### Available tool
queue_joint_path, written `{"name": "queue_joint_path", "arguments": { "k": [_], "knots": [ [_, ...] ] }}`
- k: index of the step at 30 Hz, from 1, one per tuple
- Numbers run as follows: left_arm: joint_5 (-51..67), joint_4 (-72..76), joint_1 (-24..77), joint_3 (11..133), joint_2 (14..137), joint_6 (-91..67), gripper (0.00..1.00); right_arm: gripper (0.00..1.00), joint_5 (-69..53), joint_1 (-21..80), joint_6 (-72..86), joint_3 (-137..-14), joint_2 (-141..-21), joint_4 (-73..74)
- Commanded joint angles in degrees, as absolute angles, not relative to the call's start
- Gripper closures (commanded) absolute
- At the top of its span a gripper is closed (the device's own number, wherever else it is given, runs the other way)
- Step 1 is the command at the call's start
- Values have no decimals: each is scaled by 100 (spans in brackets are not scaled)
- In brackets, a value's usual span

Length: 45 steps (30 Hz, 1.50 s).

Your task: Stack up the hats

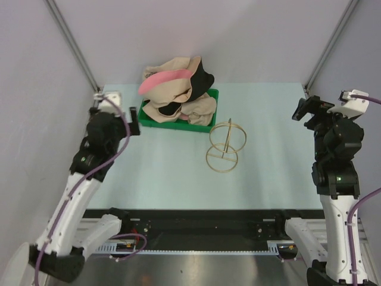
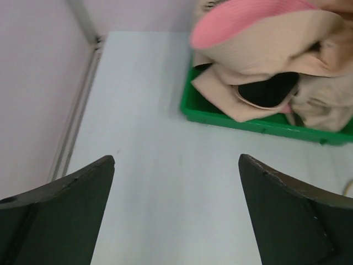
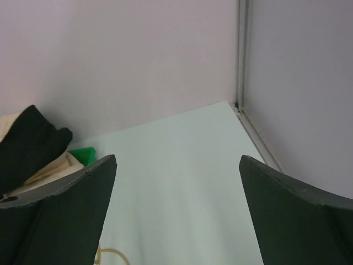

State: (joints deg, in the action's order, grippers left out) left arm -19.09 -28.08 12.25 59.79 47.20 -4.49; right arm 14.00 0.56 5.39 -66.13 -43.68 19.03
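Observation:
Several soft beige hats [image 1: 177, 89] lie heaped in a green tray [image 1: 178, 126] at the back of the table; one shows a pink underside, others black insides. In the left wrist view the hats [image 2: 276, 49] fill the upper right, spilling over the tray's rim [image 2: 248, 125]. My left gripper [image 1: 134, 121] [image 2: 176, 160] hangs open just left of the tray, with only bare table between its fingers. My right gripper [image 1: 303, 110] [image 3: 177, 159] is open over the far right of the table, well away from the heap. A black and beige hat edge [image 3: 30, 149] shows at that view's left.
A gold wire ring stand [image 1: 225, 146] stands just right of and in front of the tray, and a bit of it [image 3: 110, 256] shows low in the right wrist view. Walls with metal corner posts [image 1: 74, 44] close in the back and sides.

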Motion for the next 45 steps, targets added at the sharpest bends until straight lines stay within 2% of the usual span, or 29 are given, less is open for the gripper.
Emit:
{"name": "queue_joint_path", "arguments": {
  "k": [1, 3, 8, 10, 17, 21, 30, 36, 39, 41, 42, 44, 45],
  "knots": [
    [-2127, -1670, 2904, 6766, 5860, 596, 0, 2, 1081, 44, 1273, -6645, -4368, 2207],
    [-1900, -1583, 3233, 7274, 6596, 581, 0, 2, 1011, 44, 1669, -6688, -4438, 2215],
    [-758, -713, 3287, 7935, 7688, 36, 0, 3, 484, 44, 2249, -6627, -4614, 2276],
    [-668, -668, 3287, 8453, 8328, -113, 0, 3, 344, 61, 2381, -6522, -4588, 2320],
    [-326, -1405, 3173, 10641, 10446, -729, 0, 4, 211, 141, 2830, -6038, -4254, 2434],
    [-701, -2073, 3120, 11862, 11310, -1089, 0, 4, 149, 150, 2856, -5959, -4219, 2566],
    [-1670, -2241, 3103, 11654, 11645, -1538, 0, 4, 53, 158, 2839, -5941, -4368, 2558],
    [-818, -1864, 3085, 11347, 11768, -1547, 3, 4, -167, 167, 2812, -6073, -4614, 2487],
    [-730, -1784, 3076, 11320, 11882, -1634, 12, 4, -193, 185, 2874, -6108, -4649, 2435],
    [-599, -1793, 3032, 11399, 11971, -1696, 38, 4, -193, 202, 2883, -6152, -4658, 2426],
    [-545, -1793, 3024, 11460, 11979, -1714, 64, 4, -193, 220, 2865, -6161, -4667, 2443],
    [-440, -1784, 3015, 11688, 11953, -1740, 100, 4, -185, 220, 2839, -6179, -4658, 2470],
    [-370, -1758, 3023, 11768, 11918, -1732, 100, 5, -176, 228, 2813, -6170, -4641, 2513]
  ]
}}
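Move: The black-faced hat at the right side of the pile lies about 22 cm ahead of the left hand, 28 cm to its right and 9 cm below. The pink hat is level with it ahead but only some 16 cm to the right; the green bin under them is about 21 cm ahead, 21 cm right. The wire stands are 6 cm ahead, 39 cm right. From the right hand the black-faced hat is roughly 24 cm ahead, 31 cm left, 18 cm lower. The upper edge of the black-faced hat is what the left fingers close on: the hand sweeps right about 30 cm and forward some 24 cm, over the bin, turning clockwise, then sinks about 11 cm from its highest point onto that edge, tips down slightly and pinches. Meanwhile the open right hand sinks about 10 cm, drifts left and rolls its left side up. ##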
